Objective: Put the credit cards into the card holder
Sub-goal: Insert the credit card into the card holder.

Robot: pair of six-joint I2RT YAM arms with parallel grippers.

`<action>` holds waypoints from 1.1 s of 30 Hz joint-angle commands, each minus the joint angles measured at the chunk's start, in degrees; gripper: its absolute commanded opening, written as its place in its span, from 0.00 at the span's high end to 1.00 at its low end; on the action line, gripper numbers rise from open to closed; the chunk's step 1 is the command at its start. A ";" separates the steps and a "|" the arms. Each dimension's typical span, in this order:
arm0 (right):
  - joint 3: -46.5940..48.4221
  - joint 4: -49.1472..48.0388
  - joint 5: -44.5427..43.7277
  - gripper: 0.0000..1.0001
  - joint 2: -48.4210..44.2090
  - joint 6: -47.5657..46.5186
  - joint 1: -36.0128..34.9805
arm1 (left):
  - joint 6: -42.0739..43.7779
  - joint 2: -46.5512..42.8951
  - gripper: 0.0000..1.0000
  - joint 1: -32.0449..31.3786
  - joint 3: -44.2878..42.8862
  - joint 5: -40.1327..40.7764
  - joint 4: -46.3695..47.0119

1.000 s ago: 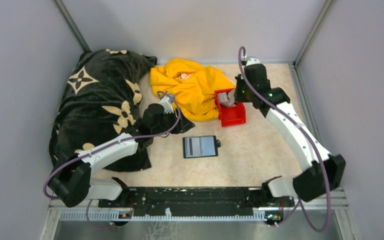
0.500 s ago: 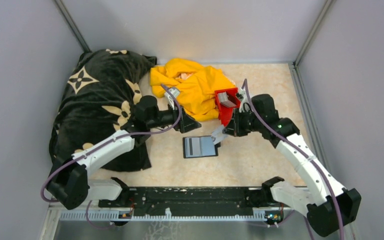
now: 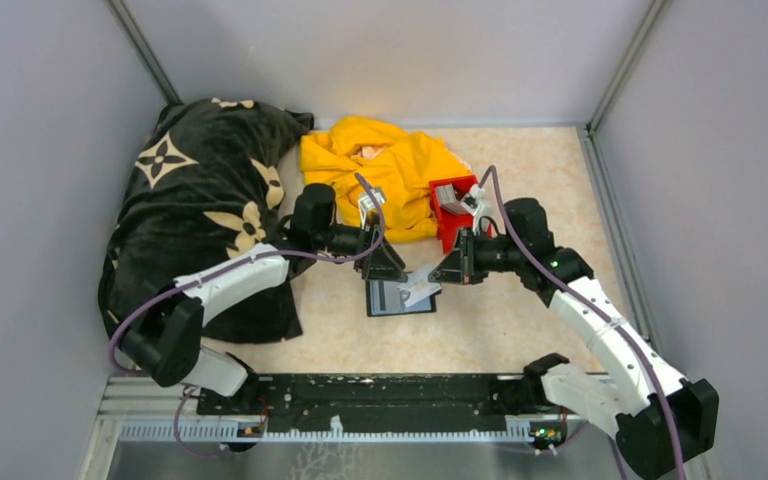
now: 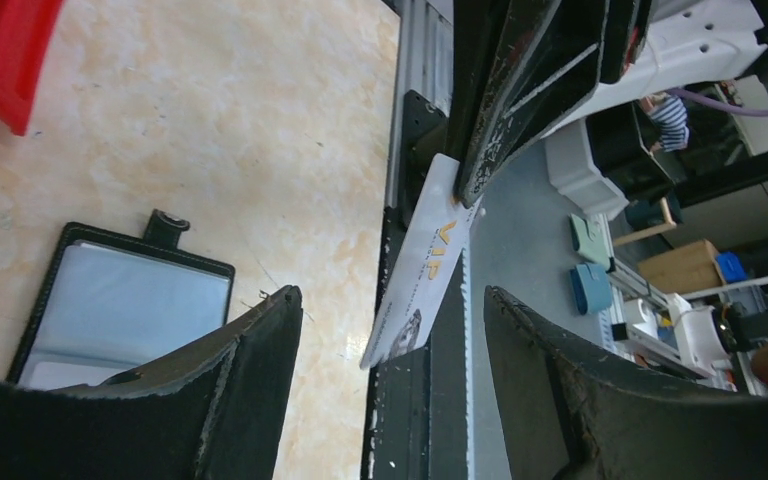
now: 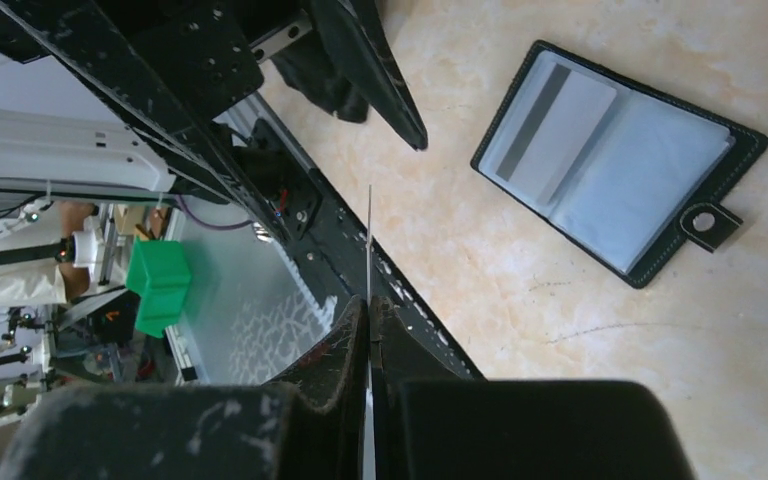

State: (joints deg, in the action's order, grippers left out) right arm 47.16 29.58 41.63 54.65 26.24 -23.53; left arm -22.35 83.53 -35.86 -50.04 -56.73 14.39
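The card holder [image 3: 400, 297] lies open on the table, black with greyish slots, one striped card [image 5: 555, 135] in its left pocket. My right gripper [image 3: 448, 270] is shut on a white credit card [image 3: 422, 286] held tilted high above the holder's right side. In the right wrist view that credit card [image 5: 369, 240] shows edge-on, sticking out of the shut right gripper [image 5: 370, 305]. My left gripper [image 3: 385, 262] stands open facing it. In the left wrist view the credit card [image 4: 422, 262] hangs just beyond the open left gripper [image 4: 390, 295], not touching either finger. More credit cards [image 3: 450, 197] sit in the red bin [image 3: 463, 236].
A yellow cloth [image 3: 385, 170] lies left of the bin, and a black patterned blanket [image 3: 200, 190] covers the left side. The card holder [image 4: 120, 315] and a corner of the red bin [image 4: 0, 50] show in the left wrist view. Walls enclose the table.
My right arm carried a card from the red bin to high above the card holder. My left gripper opened wider and moved right, up to the card.
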 commanded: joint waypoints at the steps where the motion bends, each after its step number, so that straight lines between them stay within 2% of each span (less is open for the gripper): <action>1: -0.05 -7.20 5.09 1.00 1.18 2.05 -0.43 | 2.68 1.24 0.27 0.26 -2.88 -7.68 -1.10; 7: -0.81 -10.79 6.59 1.00 4.11 3.35 -0.44 | 3.56 3.01 0.29 0.26 -3.49 -10.59 -2.72; 10: -0.88 -12.01 7.03 1.00 5.17 3.90 -0.38 | 3.55 3.66 0.34 0.25 -3.66 -12.09 -2.70; 12: -0.99 -12.97 7.44 1.00 5.51 4.45 -0.38 | 3.69 4.27 0.41 0.26 -3.81 -13.31 -2.83; 21: -1.36 -14.21 8.30 1.00 6.97 5.02 -0.38 | 4.34 7.44 0.89 0.26 -5.25 -14.63 -4.10; 26: -1.86 -14.12 8.25 1.00 7.26 4.93 -0.38 | 3.91 8.76 0.88 0.95 -6.26 -14.13 -4.34; 29: -2.15 -14.16 8.17 1.00 7.38 4.80 -0.38 | 2.88 9.19 0.99 1.93 -6.32 -14.28 -3.71; 32: -1.89 -14.26 7.67 1.00 7.47 4.60 -0.38 | 1.83 9.11 1.00 2.56 -5.68 -11.42 -2.70; 33: -1.63 -13.93 7.00 0.91 7.37 4.16 -0.38 | 1.70 9.11 1.00 2.69 -5.42 -9.40 -3.05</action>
State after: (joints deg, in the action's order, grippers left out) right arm 44.93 17.28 48.03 62.11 30.83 -23.51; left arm -20.32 92.20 -34.46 -54.52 -70.50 9.80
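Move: The card, still pinched in the right fingers, has its middle about 4 cm to the left hand's right, 3 cm back and a touch lower. The open card holder lies on the table nearly straight below the left hand, about 18 cm down and 1 cm to its right. For the right hand, the waiting left fingers are some 7 cm to its left and level fore and aft; the red box is about 19 cm ahead and 5 cm right, low down. The left fingers shut from wide open onto the card's free end and pinch it, after that hand eases back about 2 cm, sinks nearly as far and turns some 12 degrees clockwise with a slight roll. The right hand, keeping its own grip, feeds the card about 2 cm left and a little forward into them, rolling a few degrees. ##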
